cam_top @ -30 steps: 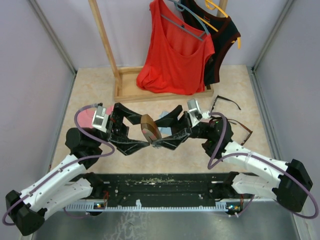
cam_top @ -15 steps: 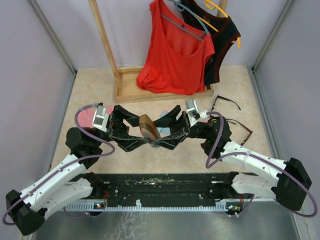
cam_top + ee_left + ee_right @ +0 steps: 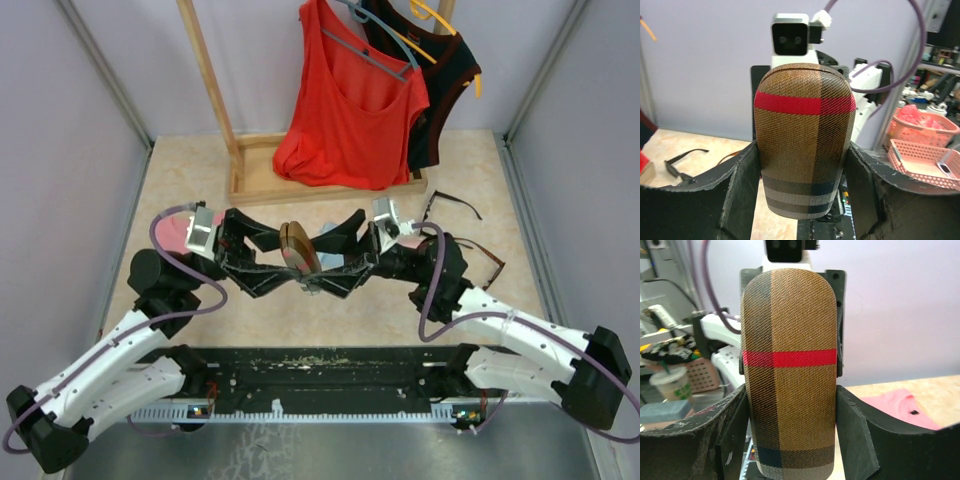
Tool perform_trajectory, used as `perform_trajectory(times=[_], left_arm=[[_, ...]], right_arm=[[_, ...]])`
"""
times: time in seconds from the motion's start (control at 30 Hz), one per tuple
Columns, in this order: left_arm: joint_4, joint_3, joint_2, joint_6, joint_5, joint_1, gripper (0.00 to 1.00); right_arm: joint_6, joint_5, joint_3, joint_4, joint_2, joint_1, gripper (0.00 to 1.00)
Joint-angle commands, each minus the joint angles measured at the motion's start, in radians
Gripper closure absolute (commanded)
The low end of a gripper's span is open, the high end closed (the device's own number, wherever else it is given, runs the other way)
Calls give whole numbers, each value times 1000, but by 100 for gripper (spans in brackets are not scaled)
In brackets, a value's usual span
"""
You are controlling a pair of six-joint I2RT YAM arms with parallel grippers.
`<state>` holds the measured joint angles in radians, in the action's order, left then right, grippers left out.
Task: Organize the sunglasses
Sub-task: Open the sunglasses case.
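A brown plaid case (image 3: 297, 248) hangs upright over the table's middle, held from both sides. My left gripper (image 3: 290, 262) is shut on it, its fingers (image 3: 747, 185) pressed to the case's flanks (image 3: 802, 145). My right gripper (image 3: 318, 262) is shut on the same case (image 3: 787, 365) from the other side. The black-framed sunglasses (image 3: 450, 205) lie at the right back of the table, also in the left wrist view (image 3: 682, 162). The reddish-brown sunglasses (image 3: 485, 258) lie just nearer, partly behind my right arm.
A pink cloth (image 3: 175, 235) lies behind my left wrist, partly hidden. A wooden rack base (image 3: 260, 185) with its post (image 3: 205, 70) stands at the back, with a red top (image 3: 350, 110) and a black top (image 3: 445, 90) hanging over it. Grey walls close in both sides.
My left gripper's fingers have narrowed onto the plaid case. Both grippers and the case have stayed about where they were. The right gripper's hold is unchanged.
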<state>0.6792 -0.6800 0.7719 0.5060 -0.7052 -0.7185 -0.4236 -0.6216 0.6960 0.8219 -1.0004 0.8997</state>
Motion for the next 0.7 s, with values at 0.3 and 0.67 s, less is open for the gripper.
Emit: perform_trajectory(times=[0.3,0.67], left_arm=[[-427,-165,-20,-224,271,-6,84],[-477,-202,-9,-218,276,-6,46]], right_arm=[[211,542,183,-480,73,-7,100],[266,717,289,-638,22,-4,100]])
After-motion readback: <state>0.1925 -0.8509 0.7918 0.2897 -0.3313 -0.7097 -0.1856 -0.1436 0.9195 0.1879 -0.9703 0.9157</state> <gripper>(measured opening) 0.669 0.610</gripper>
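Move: Both hands still grip the sunglasses case from opposite sides: its middle lies about 2 cm to the right of the left hand and 2 cm to the left of the right hand, level with both. Counted from the left hand, some 35 cm lower, the blue cloth lies about 10 cm ahead and 10 cm right, the pink cloth 10 cm ahead and 23 cm left, and the wooden tray roughly 32 cm ahead and 8 cm right. Gripping the case's halves, both hands swing forward about 8 cm, left turning counter-clockwise, right clockwise, some 25–30 degrees. ##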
